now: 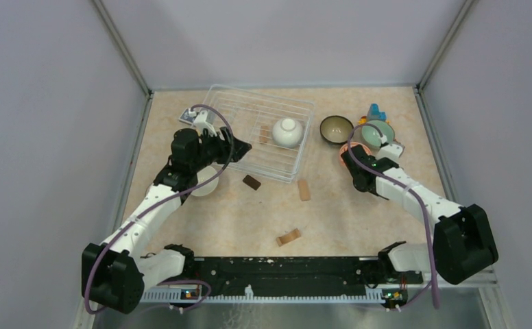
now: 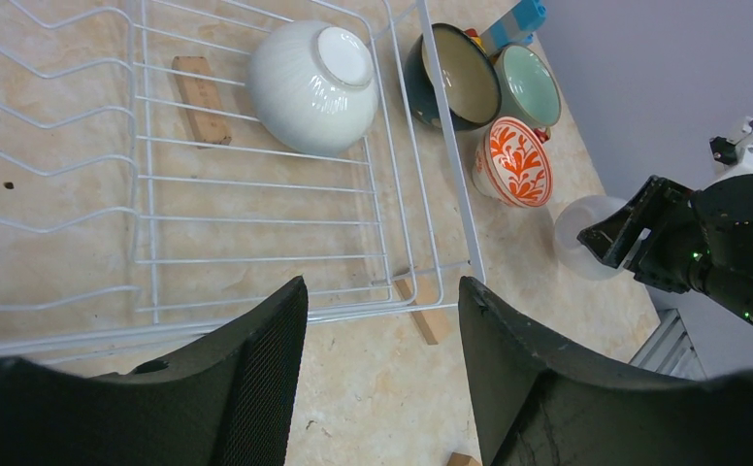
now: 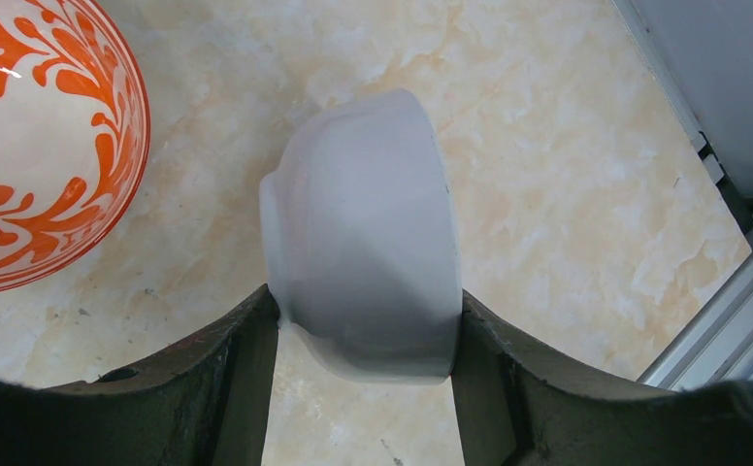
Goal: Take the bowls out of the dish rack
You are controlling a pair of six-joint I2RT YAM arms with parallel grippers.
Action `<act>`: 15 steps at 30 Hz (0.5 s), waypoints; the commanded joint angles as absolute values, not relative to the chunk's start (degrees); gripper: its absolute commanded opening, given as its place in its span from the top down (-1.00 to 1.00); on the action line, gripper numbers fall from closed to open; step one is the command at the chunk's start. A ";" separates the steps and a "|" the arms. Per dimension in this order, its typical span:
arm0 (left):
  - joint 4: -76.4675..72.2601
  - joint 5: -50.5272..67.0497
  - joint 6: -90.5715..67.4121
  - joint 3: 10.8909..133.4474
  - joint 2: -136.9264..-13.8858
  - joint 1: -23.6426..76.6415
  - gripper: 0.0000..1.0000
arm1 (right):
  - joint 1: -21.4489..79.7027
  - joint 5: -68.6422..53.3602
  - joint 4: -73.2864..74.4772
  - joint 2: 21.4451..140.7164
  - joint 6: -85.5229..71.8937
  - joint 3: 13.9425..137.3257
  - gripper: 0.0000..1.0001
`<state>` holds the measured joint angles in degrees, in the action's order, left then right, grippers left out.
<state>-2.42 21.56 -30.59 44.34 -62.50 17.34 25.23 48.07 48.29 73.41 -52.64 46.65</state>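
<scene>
The white wire dish rack [image 1: 244,110] [image 2: 256,214] holds one plain white bowl [image 1: 287,132] [image 2: 312,87], lying upside down. My left gripper [image 1: 239,148] [image 2: 382,286] hangs open and empty over the table at the rack's near edge. To the right of the rack stand a dark brown-lined bowl [image 1: 336,129] [image 2: 460,78], a pale green bowl [image 1: 376,132] [image 2: 531,85] and an orange-patterned bowl [image 2: 515,161] [image 3: 33,146]. My right gripper [image 1: 351,156] [image 3: 365,301] is shut on a plain white bowl [image 3: 363,243] [image 2: 581,233] beside the orange one; both fingers touch its sides.
Another white bowl [image 1: 205,184] sits partly under my left arm. Wooden blocks lie at the rack's front: a dark block [image 1: 251,181], a light block [image 1: 304,190] and one nearer me [image 1: 288,237]. A fourth block [image 2: 201,97] lies under the rack. A blue object [image 1: 375,111] stands behind the green bowl.
</scene>
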 commanded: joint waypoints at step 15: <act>-5.63 21.56 -30.58 43.88 -61.69 17.58 -0.31 | 23.92 43.93 39.03 71.98 -46.12 45.57 -0.66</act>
<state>-3.01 21.58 -30.57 44.34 -62.50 17.34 24.51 44.66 41.19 73.34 -48.38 45.36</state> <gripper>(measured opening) 0.653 0.784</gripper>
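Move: The right hand still holds the small white bowl on its side, low over its set-down spot, the bare table about 5 cm below and 2 cm ahead. From this hand the orange bowl is some 10 cm ahead and 8 cm left, and the green bowl about 17 cm straight ahead. The dark bowl is about 18 cm ahead and 13 cm left. From the left hand, that spot lies roughly 39 cm right, 6 cm back and 19 cm below. The right hand carries the white bowl the last bit forward and left, about 2 cm in all and barely sinking, towards the orange bowl, with the wrist turning by no more than some 5 degrees. Late in that easing its fingers, clamped across the bowl until then, spread from a little over half open to more than three-quarters, loosening their grip on the bowl low over the table. ##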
